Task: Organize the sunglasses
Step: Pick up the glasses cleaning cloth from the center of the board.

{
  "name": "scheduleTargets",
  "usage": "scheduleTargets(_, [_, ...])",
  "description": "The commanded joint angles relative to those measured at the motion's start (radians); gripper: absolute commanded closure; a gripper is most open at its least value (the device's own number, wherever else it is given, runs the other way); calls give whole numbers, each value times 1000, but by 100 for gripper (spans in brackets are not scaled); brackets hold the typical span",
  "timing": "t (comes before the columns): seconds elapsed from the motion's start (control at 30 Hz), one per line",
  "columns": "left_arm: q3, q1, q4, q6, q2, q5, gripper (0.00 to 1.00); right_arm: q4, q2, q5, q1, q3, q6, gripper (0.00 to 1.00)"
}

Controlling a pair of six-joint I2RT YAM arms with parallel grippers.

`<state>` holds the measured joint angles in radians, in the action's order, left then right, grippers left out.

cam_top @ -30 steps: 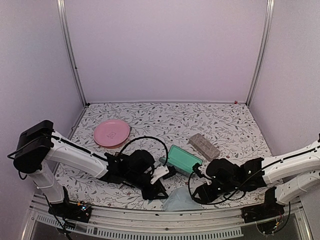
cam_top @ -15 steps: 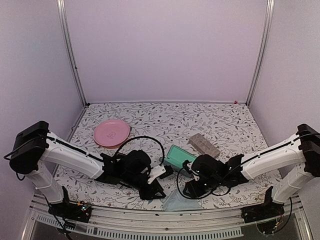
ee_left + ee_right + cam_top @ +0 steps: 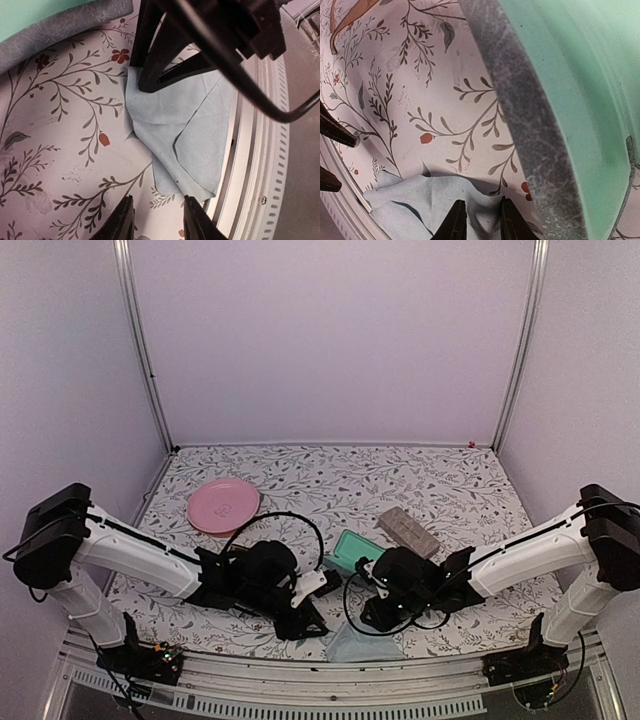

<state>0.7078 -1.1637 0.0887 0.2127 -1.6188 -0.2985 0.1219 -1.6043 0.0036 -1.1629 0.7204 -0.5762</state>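
Observation:
Part of a brown sunglasses frame shows at the top left of the right wrist view. A crumpled pale blue cloth (image 3: 355, 645) lies at the table's near edge, between both grippers. My right gripper (image 3: 372, 618) is down on its far edge. In the right wrist view the cloth (image 3: 420, 205) puckers up between the narrowed jaws of that gripper (image 3: 481, 220). My left gripper (image 3: 308, 618) stands open just left of the cloth. In the left wrist view that gripper (image 3: 157, 220) has only tablecloth in its gap, and the cloth's (image 3: 190, 130) corner reaches its right finger.
An open case (image 3: 352, 548) with a mint-green lining and a grey rim (image 3: 520, 115) lies just beyond the cloth. A closed grey-brown case (image 3: 408, 532) sits to its right, a pink plate (image 3: 223, 505) at the back left. The metal rail (image 3: 270, 165) borders the cloth.
My right arm has swung left and down onto the cloth, and its jaws have narrowed around a fold. The left arm has shifted only slightly.

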Motion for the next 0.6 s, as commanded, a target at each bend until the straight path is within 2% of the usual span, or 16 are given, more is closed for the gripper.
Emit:
scheduleTargets(0.0, [-17,11,17,4,8,-12,64,19,-19,38,6,10,7,79])
scheduleTargets(0.23, [-4,18,46,-13,-35,-92,62,10,68,73,5,-18,9,100])
scheduleTargets(0.43, [21,61,90,-18,-77,-182,61,-51,219,70,6,-116,40,100])
scheduleTargets(0.57, [61,80,93,-22,-111,-208,61,-14,256,67,6,-156,38,100])
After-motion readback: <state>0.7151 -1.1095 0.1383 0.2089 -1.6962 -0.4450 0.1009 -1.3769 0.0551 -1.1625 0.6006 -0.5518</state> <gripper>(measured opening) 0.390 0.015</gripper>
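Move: The cleaning cloth lies crumpled at the near edge, its raised corner between my half-open right fingers; its middle is about 4 cm back and 2 cm left of them, a centimetre lower. The open green case is some 16 cm ahead and 1 cm right of my right hand, with the tan case roughly 25 cm ahead and 12 cm right. From my left hand the cloth's middle is about 7 cm right, 1 cm back and 4 cm down. I shut my right fingers on the cloth's raised corner almost where they are, down by the table, and pinch it. Keeping hold, I then lift about 4 cm and draw some 2 cm right, away from my left hand, the wrist tilting a little under 10 degrees. ##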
